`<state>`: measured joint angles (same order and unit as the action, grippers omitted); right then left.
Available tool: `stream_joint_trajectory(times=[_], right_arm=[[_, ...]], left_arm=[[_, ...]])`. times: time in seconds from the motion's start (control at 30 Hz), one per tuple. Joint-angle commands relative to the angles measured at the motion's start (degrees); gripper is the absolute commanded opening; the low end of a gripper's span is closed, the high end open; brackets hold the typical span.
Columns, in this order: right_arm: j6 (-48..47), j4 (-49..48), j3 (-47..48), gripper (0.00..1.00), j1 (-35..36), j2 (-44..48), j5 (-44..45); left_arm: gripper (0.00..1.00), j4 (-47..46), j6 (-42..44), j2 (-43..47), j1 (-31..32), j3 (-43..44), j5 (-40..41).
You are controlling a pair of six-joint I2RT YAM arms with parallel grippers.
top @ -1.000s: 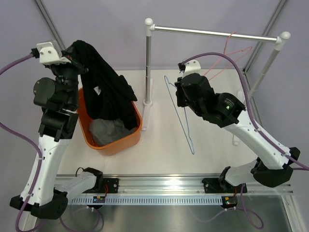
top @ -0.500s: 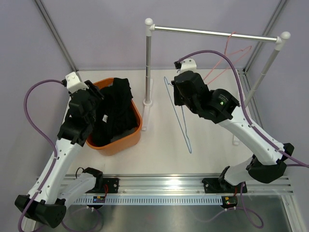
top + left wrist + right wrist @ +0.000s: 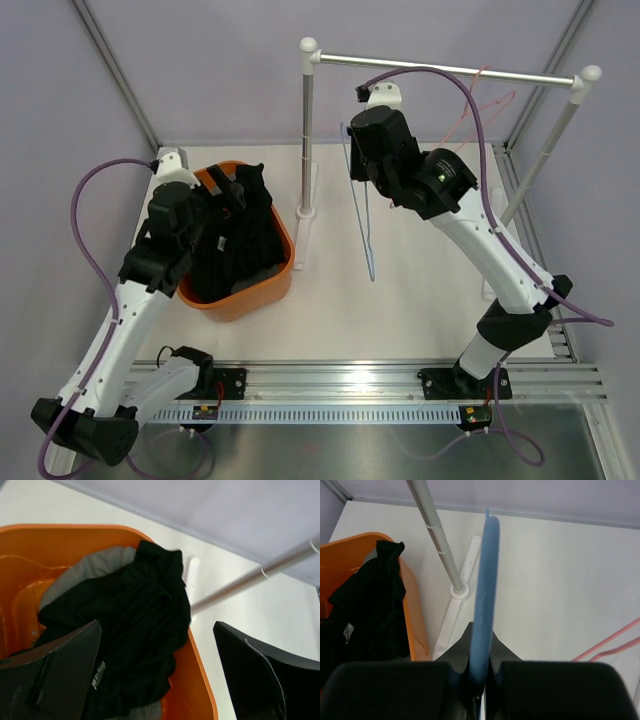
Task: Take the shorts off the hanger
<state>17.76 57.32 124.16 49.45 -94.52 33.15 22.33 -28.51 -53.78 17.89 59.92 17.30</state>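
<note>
The black shorts [image 3: 240, 245] lie heaped in the orange basket [image 3: 245, 298], free of any hanger. In the left wrist view the black shorts [image 3: 135, 610] cover the grey shorts [image 3: 82, 572], which show only at the basket's far and near sides. My left gripper [image 3: 232, 190] hovers just above the heap, open, with nothing between its fingers [image 3: 260, 670]. My right gripper [image 3: 356, 165] is shut on a bare blue hanger [image 3: 364, 220], held up near the rack's left post. In the right wrist view the blue hanger [image 3: 485, 580] runs straight out from the shut jaws.
A clothes rack stands at the back, with a metal rail [image 3: 440, 70] and a left post [image 3: 307, 130] on a white foot [image 3: 457, 605]. A pink hanger [image 3: 480, 110] hangs near the rail's right end. The basket's rim [image 3: 60, 528] sits close to the post.
My left arm came down and dropped the black shorts into the basket, then opened. My right arm carried the blue hanger up and back toward the rail.
</note>
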Motion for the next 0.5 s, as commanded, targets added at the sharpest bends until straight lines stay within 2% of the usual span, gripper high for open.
stream_joint_trajectory(times=[0.0, 0.2, 0.47], right_arm=[[-1.23, 0.25, 4.16, 0.0, -3.74, -2.42, -2.11], [-7.11, -7.65, 0.04, 0.0, -10.32, 0.3, -12.65], [-11.51, -13.63, -2.87, 0.0, -18.33, 2.94, -25.48]], left_arm=[[0.99, 3.5, 1.88, 1.39, -0.14, 6.25, -10.87], [0.99, 8.95, 7.32, 4.47, -0.14, 7.67, -21.15], [0.99, 11.69, 12.51, 12.19, -0.14, 1.08, -26.08]])
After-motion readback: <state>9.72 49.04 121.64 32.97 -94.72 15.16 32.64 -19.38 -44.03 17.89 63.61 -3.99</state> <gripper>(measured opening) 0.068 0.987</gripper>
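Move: Ahead of the right hand, which already grips the blue hanger near its hook, the stretch of rod it is taken to lies about 10 cm farther out, 5 cm to the right and 6 cm up. The pink hanger hangs roughly 8 cm ahead and 15 cm right, some 3 cm lower. From the open, empty left hand that rod spot is about 10 cm ahead, 30 cm right and 16 cm higher; the black shorts lie some 22 cm straight below, 2 cm farther out. Carrying the blue hanger in its still-closed fingers, the right hand pushes forward about 6 cm towards the rod, soon bearing right as well by 4 or 5 cm towards the pink hanger, dipping slightly and regaining its height. The left hand, fingers staying wide open, draws back some 7 cm from above the basket, going right and up too and turning clockwise. ##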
